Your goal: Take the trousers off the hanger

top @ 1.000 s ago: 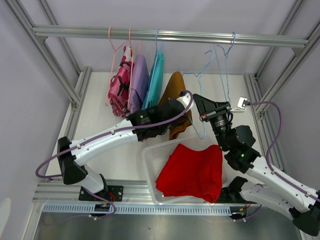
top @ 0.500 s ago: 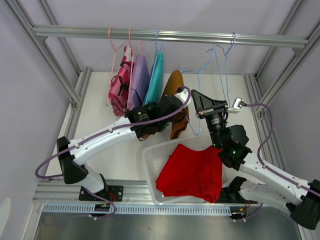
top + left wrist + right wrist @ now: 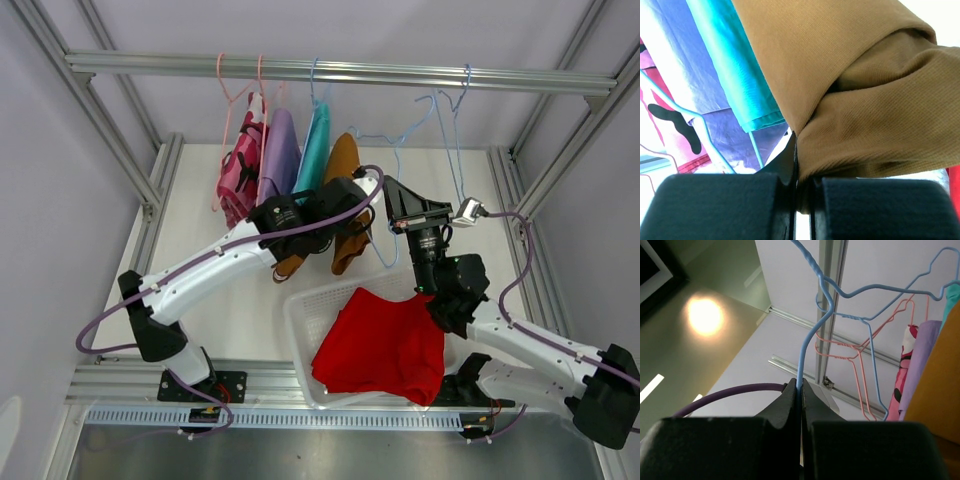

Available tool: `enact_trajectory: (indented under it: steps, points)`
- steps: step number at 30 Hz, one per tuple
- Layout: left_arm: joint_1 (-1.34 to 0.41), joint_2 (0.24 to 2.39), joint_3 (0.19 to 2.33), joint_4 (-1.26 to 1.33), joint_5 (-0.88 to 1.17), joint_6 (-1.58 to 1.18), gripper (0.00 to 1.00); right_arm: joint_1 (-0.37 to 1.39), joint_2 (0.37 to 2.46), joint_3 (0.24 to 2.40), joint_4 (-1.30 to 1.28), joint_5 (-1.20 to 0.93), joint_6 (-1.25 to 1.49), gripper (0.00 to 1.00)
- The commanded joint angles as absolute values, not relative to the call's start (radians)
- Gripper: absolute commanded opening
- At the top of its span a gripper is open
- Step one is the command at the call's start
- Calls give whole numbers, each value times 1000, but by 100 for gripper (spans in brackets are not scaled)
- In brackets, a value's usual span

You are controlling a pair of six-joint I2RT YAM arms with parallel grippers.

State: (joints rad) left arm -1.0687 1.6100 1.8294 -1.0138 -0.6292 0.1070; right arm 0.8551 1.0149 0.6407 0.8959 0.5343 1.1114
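The mustard-brown trousers (image 3: 343,160) hang bunched on a light blue wire hanger (image 3: 398,142) under the rail. My left gripper (image 3: 338,222) is shut on a fold of the brown cloth (image 3: 865,100), which is pinched between its black pads. My right gripper (image 3: 390,192) is shut on the blue hanger wire (image 3: 812,315) just below its twisted neck. To the left on the rail hang pink camouflage (image 3: 238,170), lilac (image 3: 277,155) and teal (image 3: 312,150) trousers. Red trousers (image 3: 385,345) lie in the white basket (image 3: 300,310).
The metal rail (image 3: 340,70) crosses the back with pink wire hangers (image 3: 235,95) and another blue hanger (image 3: 455,120) on it. Frame posts stand at both sides. The basket sits at the near edge between the arm bases.
Both grippers have shifted left and toward the rail. The brown trousers have been drawn left and bunched up on the hanger. Both grips hold as before.
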Motion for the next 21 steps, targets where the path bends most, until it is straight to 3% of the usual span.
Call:
enact_trajectory:
  steps: [1,12,21]
  points:
    - [-1190,1460,2120,-6,-456,57,1,865,1314,420,94,595,928,0]
    - [-1190,1445,2125,23,-433,-29,1,914,1469,431,186,575,956,0]
    - [-1192,1302,1931,54,-376,-155,1,931,1512,425,232,563,959,0]
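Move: The left hand keeps its pinch on the brown trousers. The blue hanger they are on, gripped in the right hand, has its middle about 10 cm to the left hand's right, 5 ahead and 8 higher. From the right hand the brown trousers' middle lies some 7 cm left, 3 ahead and 10 below. The teal trousers hang about 5 cm left, 10 ahead and 5 above the left hand; the red trousers in the basket lie some 13 cm right, 15 back and 28 below it. Fingers shut on cloth and hanger wire throughout, the left hand pinching the brown trousers and the right gripping the blue hanger, both drift left about 3 cm, sinking slightly. Then the strain lets go abruptly: the right hand jerks down some 6 cm and a little farther left and forward, while the left springs back right about 4 cm and up 2, rolling some 15 degrees so its left side drops. ##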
